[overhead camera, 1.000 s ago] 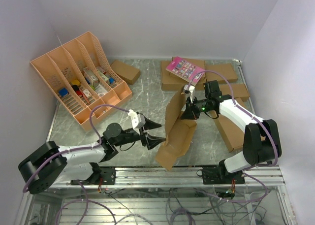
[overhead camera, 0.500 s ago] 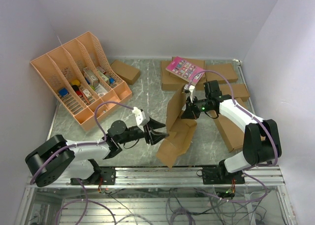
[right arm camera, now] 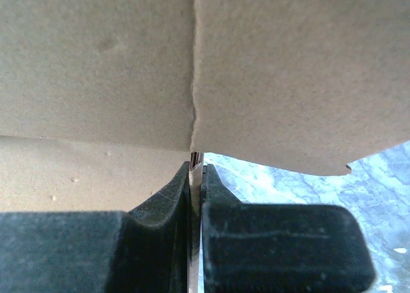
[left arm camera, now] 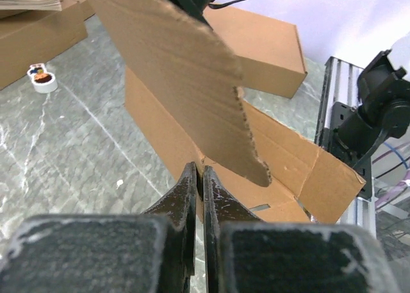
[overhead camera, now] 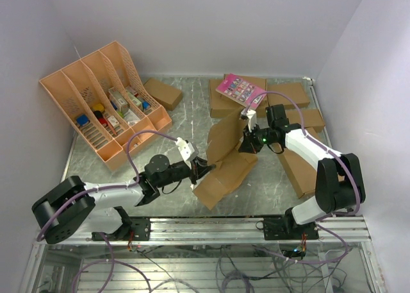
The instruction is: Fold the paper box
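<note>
The paper box [overhead camera: 225,171] is a brown die-cut sheet, partly bent, in the middle of the table. Its lower panels lie on the marble and one tall panel [overhead camera: 223,138] leans up toward the right arm. My left gripper [overhead camera: 204,169] reaches in low from the left and is shut on the sheet's near left edge. In the left wrist view its fingertips [left arm camera: 200,171] meet at the foot of the lower wall, with the raised flap [left arm camera: 173,56] overhead. My right gripper [overhead camera: 246,142] is shut on the sheet's right edge, near the tall panel's foot. In the right wrist view cardboard [right arm camera: 288,68] fills the frame above the pinched jaws [right arm camera: 196,168].
An orange file rack [overhead camera: 96,107] with small items stands at the back left, with a small brown box [overhead camera: 163,93] beside it. A brown box bearing a pink card [overhead camera: 240,90] and other flat boxes [overhead camera: 301,171] lie back right and right. A small tape roll [left arm camera: 43,79] lies on the marble.
My left gripper went from open to shut at the sheet's left edge. The tall panel tipped leftward and the lower panels shifted left. The right gripper kept its hold.
</note>
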### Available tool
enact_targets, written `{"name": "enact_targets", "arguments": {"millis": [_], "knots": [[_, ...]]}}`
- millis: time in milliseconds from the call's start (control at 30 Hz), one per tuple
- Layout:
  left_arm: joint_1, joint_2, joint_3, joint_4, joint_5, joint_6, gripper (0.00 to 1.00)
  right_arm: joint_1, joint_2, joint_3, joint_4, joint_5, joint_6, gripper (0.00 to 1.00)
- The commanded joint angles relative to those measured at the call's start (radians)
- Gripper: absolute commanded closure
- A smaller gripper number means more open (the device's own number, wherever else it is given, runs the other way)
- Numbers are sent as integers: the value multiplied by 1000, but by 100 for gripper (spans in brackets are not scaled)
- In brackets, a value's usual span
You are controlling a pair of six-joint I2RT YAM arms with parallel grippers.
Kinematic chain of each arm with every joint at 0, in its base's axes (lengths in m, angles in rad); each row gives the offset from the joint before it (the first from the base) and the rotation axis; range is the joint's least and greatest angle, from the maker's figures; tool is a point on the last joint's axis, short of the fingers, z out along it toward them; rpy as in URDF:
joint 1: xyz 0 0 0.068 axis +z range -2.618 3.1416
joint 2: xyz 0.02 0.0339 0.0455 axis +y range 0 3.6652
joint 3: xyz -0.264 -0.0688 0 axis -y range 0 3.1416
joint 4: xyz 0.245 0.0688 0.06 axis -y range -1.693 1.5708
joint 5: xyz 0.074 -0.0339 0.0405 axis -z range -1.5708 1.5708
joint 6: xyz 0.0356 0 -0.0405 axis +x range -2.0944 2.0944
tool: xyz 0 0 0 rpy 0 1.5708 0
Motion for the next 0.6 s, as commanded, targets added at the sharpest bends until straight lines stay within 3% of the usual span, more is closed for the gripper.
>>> {"name": "enact_targets", "arguments": {"millis": [0,100,133,200,233,300,433,567], "knots": [[5,-10,30,-43,-89,32,93,14,11,-5,-2,-39,15,100],[4,-12,38,-52,-98,25,92,14,11,-6,6,-31,33,100],[4,-18,39,-51,-118,8,83,13,11,-6,14,-22,43,100],[7,-69,23,-73,-199,-40,50,1,9,-8,29,11,68,100],[10,-108,9,-86,-234,-52,39,-11,8,-9,37,20,83,100],[22,-213,-9,-181,-283,-89,29,-43,6,-17,55,43,122,100],[33,-421,14,-435,-322,-138,28,-109,10,-32,89,37,198,100],[32,-499,38,-530,-250,-228,33,-129,11,-47,148,70,311,100]]}}
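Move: The left fingers are shut on the paper box at its fold; the box's middle lies some 5 cm to their right, about level ahead and 3 cm lower. From the right hand, pinching a panel edge of it, that middle is roughly 8 cm left, 5 cm back and 2 cm lower. The white trinket stands about 17 cm ahead and 9 cm right of the left hand, 13 cm lower; the large carton sits around 23 cm right and 4 cm back of the right hand, some 5 cm lower. The left hand first keeps its pinch on the box's fold and eases about 1 cm forward and slightly down, then opens wide, lets go of the cardboard and pulls quickly away up and to the left, some 6 cm each way, its fingers swinging about 15 degrees counter-clockwise. The right hand keeps its shut grip on the panel edge and, mostly once the left has let go, draws the box about 3.5 cm to the right and 2 cm forward, towards the large carton, turning some 15 degrees clockwise. ##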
